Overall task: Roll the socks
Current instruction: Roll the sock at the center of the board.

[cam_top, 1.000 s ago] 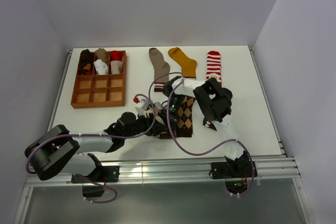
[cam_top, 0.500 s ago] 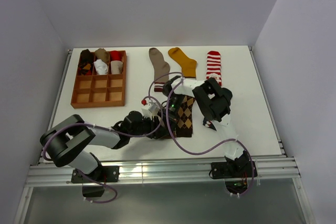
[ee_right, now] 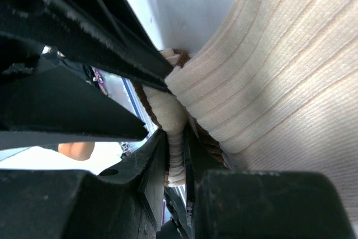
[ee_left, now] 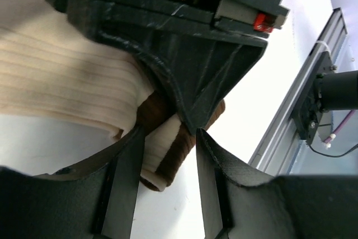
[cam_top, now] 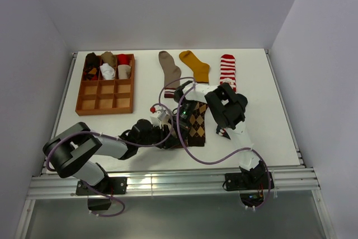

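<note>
A cream-and-brown sock (ee_left: 67, 82) lies partly rolled at the table's middle, mostly hidden under both grippers in the top view. My right gripper (ee_right: 176, 138) is shut on a cream fold of this sock (ee_right: 279, 54). My left gripper (ee_left: 168, 138) stands open around the rolled end (ee_left: 165, 163). One finger (ee_left: 126, 177) touches the roll, while a gap shows at the other finger (ee_left: 215, 183). From above, the left gripper (cam_top: 166, 132) and the right gripper (cam_top: 180, 117) meet beside the brown argyle sock (cam_top: 196, 126).
A taupe sock (cam_top: 168, 71), a mustard sock (cam_top: 194, 65) and a red-white striped sock (cam_top: 226, 71) lie flat at the back. A wooden grid tray (cam_top: 105, 103) at the back left holds rolled socks in its far row. The metal rail (ee_left: 305, 110) runs along the near edge.
My left arm has lowered its gripper a little, onto the rolled end, with its jaws slightly narrower. The right arm has held still.
</note>
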Motion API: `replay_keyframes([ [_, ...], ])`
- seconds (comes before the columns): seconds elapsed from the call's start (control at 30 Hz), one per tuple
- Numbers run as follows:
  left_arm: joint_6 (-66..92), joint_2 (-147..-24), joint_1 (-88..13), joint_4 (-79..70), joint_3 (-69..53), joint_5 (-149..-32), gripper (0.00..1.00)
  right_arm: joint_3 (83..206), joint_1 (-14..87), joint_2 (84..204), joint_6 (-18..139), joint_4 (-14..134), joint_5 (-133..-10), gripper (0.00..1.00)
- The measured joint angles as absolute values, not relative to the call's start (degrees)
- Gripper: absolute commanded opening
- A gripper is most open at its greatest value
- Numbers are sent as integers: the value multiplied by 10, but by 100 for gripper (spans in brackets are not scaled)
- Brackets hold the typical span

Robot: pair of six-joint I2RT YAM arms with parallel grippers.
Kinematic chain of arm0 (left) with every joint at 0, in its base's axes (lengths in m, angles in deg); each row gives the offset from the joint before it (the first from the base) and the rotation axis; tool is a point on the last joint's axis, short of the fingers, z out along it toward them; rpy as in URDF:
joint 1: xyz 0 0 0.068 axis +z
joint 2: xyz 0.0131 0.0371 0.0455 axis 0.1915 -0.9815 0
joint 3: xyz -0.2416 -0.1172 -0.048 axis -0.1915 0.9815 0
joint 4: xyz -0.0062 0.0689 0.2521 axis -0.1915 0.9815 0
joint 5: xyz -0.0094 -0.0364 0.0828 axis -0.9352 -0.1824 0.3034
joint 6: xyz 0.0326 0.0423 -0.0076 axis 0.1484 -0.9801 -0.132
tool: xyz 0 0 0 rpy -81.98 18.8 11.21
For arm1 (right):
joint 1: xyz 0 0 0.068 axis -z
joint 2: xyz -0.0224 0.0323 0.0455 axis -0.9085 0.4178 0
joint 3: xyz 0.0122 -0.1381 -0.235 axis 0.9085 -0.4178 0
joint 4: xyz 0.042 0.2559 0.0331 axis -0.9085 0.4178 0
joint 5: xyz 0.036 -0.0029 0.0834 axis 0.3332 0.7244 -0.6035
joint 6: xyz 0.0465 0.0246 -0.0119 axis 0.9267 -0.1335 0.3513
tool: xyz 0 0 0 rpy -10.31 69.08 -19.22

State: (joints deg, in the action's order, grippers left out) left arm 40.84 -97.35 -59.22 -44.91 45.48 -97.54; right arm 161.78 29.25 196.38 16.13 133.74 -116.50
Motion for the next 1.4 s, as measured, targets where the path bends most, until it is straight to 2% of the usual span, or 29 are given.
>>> replay_keyframes([
  [0.3, 405, -972, -592, -430, 455, -965, 51, 1618, 294, 1964, 155, 1338, -1168, 10],
  [0.5, 401, -972, -593, -426, 453, -968, 49, 1618, 299, 1964, 154, 1338, -1170, 10],
  [0.57, 401, -973, -594, -415, 446, -968, 46, 1618, 300, 1964, 155, 1338, -1169, 10],
  [0.67, 402, -980, -599, -392, 431, -968, 29, 1618, 302, 1964, 158, 1337, -1167, 11],
  [0.73, 409, -986, -604, -379, 420, -970, 22, 1618, 303, 1964, 163, 1337, -1163, 13],
  [0.77, 412, -988, -606, -373, 415, -970, 20, 1617, 303, 1964, 165, 1337, -1160, 15],
  [0.87, 423, -989, -615, -343, 398, -965, 3, 1615, 305, 1964, 172, 1338, -1153, 25],
  [0.9, 426, -989, -616, -334, 393, -964, 0, 1613, 305, 1964, 175, 1338, -1152, 27],
  [0.97, 439, -989, -622, -311, 382, -957, 0, 1604, 305, 1960, 185, 1332, -1150, 37],
  [1.13, 470, -985, -632, -253, 358, -943, 0, 1576, 310, 1927, 204, 1294, -1146, 48],
  [1.4, 505, -967, -634, -185, 346, -937, 0, 1553, 368, 1879, 196, 1247, -1146, 51],
])
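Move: The rolled cream-and-brown end of the sock is already pinched in the right hand, right at its finger pads. From the left hand, whose fingers are half open beside it, it lies about 2 cm to the right and 1 cm lower, level fore and aft. The argyle sock's middle is some 8 cm ahead of the left hand, 9 cm to its right and 3 cm below. Left fingers pinch the rolled end, easing back and down 2 cm; right releases it, withdrawing 5 cm forward-right. ##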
